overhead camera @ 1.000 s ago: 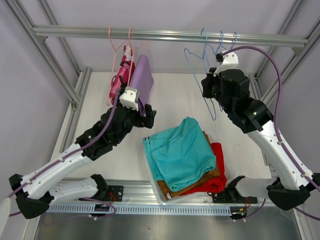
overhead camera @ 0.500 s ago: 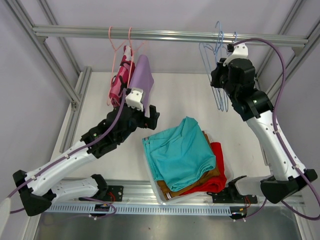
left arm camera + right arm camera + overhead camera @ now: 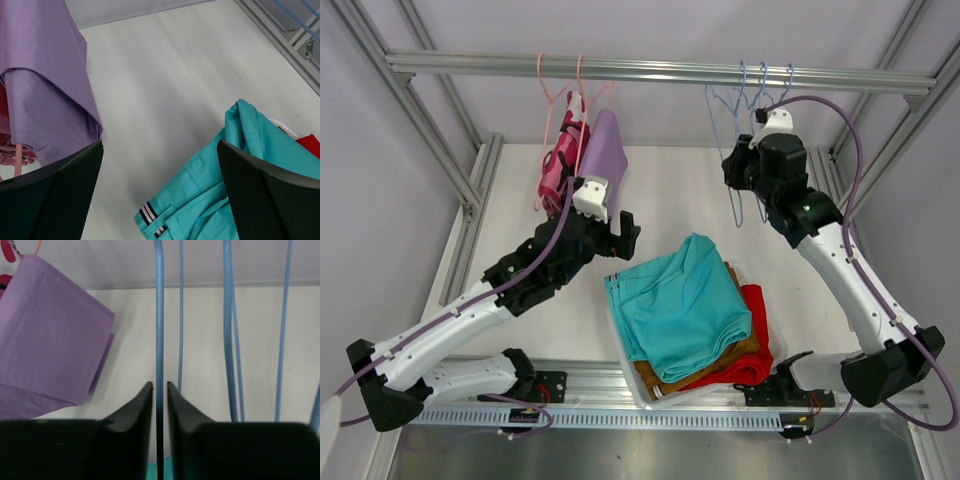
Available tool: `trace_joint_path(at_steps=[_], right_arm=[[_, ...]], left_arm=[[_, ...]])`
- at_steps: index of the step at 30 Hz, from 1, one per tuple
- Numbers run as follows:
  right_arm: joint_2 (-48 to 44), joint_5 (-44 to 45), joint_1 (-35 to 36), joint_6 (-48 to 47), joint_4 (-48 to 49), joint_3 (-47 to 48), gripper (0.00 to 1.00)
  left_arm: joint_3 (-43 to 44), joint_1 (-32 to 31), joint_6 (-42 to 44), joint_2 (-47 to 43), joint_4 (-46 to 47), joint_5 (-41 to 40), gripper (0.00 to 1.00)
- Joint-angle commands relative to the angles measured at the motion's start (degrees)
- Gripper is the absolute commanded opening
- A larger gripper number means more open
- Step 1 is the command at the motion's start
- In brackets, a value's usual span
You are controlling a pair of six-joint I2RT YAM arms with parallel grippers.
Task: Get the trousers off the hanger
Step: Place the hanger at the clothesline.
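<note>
Lilac trousers (image 3: 605, 150) (image 3: 45, 85) and pink camouflage trousers (image 3: 558, 165) hang folded over pink hangers (image 3: 560, 80) on the rail's left part. Teal trousers (image 3: 685, 300) (image 3: 240, 180) top a pile with mustard-brown trousers (image 3: 725, 358) and red trousers (image 3: 756, 325) beneath. My left gripper (image 3: 620, 225) (image 3: 160, 145) is open just below and right of the lilac trousers, nothing between its fingers. My right gripper (image 3: 740, 172) (image 3: 160, 386) is at the empty blue hangers (image 3: 752, 95). Its jaws stand a sliver apart around one blue hanger wire (image 3: 159, 315).
The metal rail (image 3: 660, 70) runs across the top, frame posts slope down at both sides. The pile lies in a white tray (image 3: 618, 330) near the front middle. Bare white tabletop (image 3: 670, 200) lies between the two arms.
My right gripper lifted the blue hanger to the rail beside the other blue ones, then eased back left; its jaws have just parted slightly. The left arm stayed about where it was near the lilac trousers.
</note>
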Motion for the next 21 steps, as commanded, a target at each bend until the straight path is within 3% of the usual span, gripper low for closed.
trace_joint_path(at_steps=[1, 4, 7, 11, 21], right_arm=[[-2.35, -2.15, -0.03, 1.01, 0.02, -2.44, 0.28], [-4.02, -2.94, -0.03, 1.80, 0.19, -4.72, 0.40], [-5.52, -3.74, 0.14, 2.51, -0.16, -6.23, 0.42], [-8.07, -3.04, 0.75, 2.68, -1.74, -7.54, 0.53], [-17.90, 1.09, 4.71, 2.94, -5.61, -13.17, 0.62]], left_arm=[[0.51, 0.44, 0.34, -0.67, 0.81, 1.27, 0.99], [0.60, 0.44, 0.43, -0.84, 0.90, 1.45, 0.99], [0.60, 0.44, 0.43, -1.02, 0.99, 1.97, 0.99], [0.60, 0.44, 0.43, -1.11, 0.99, 2.33, 0.99], [0.60, 0.44, 1.48, -2.34, 1.08, 1.45, 0.99]])
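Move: The right hand has its barely parted fingertips on the side wire of the blue hanger, whose hook is already over the clothesline some 13 cm ahead, 2 cm to the right and 14 cm above. Two more blue hangers hook over the line about 4 and 9 cm right of that hook. The teal trousers on the basket's pile lie roughly 16 cm back, 10 cm left and 27 cm below. For the left hand, that hook is some 26 cm ahead, 24 cm right and 19 cm above. Downward first, by about 3 cm, the right hand spreads its fingers off the hanger's wire, then draws straight back some 7 cm, away from the clothesline, rising a little as it goes. The fingers are already parting and keep opening to a bit over half; the wrist turns only slightly. ##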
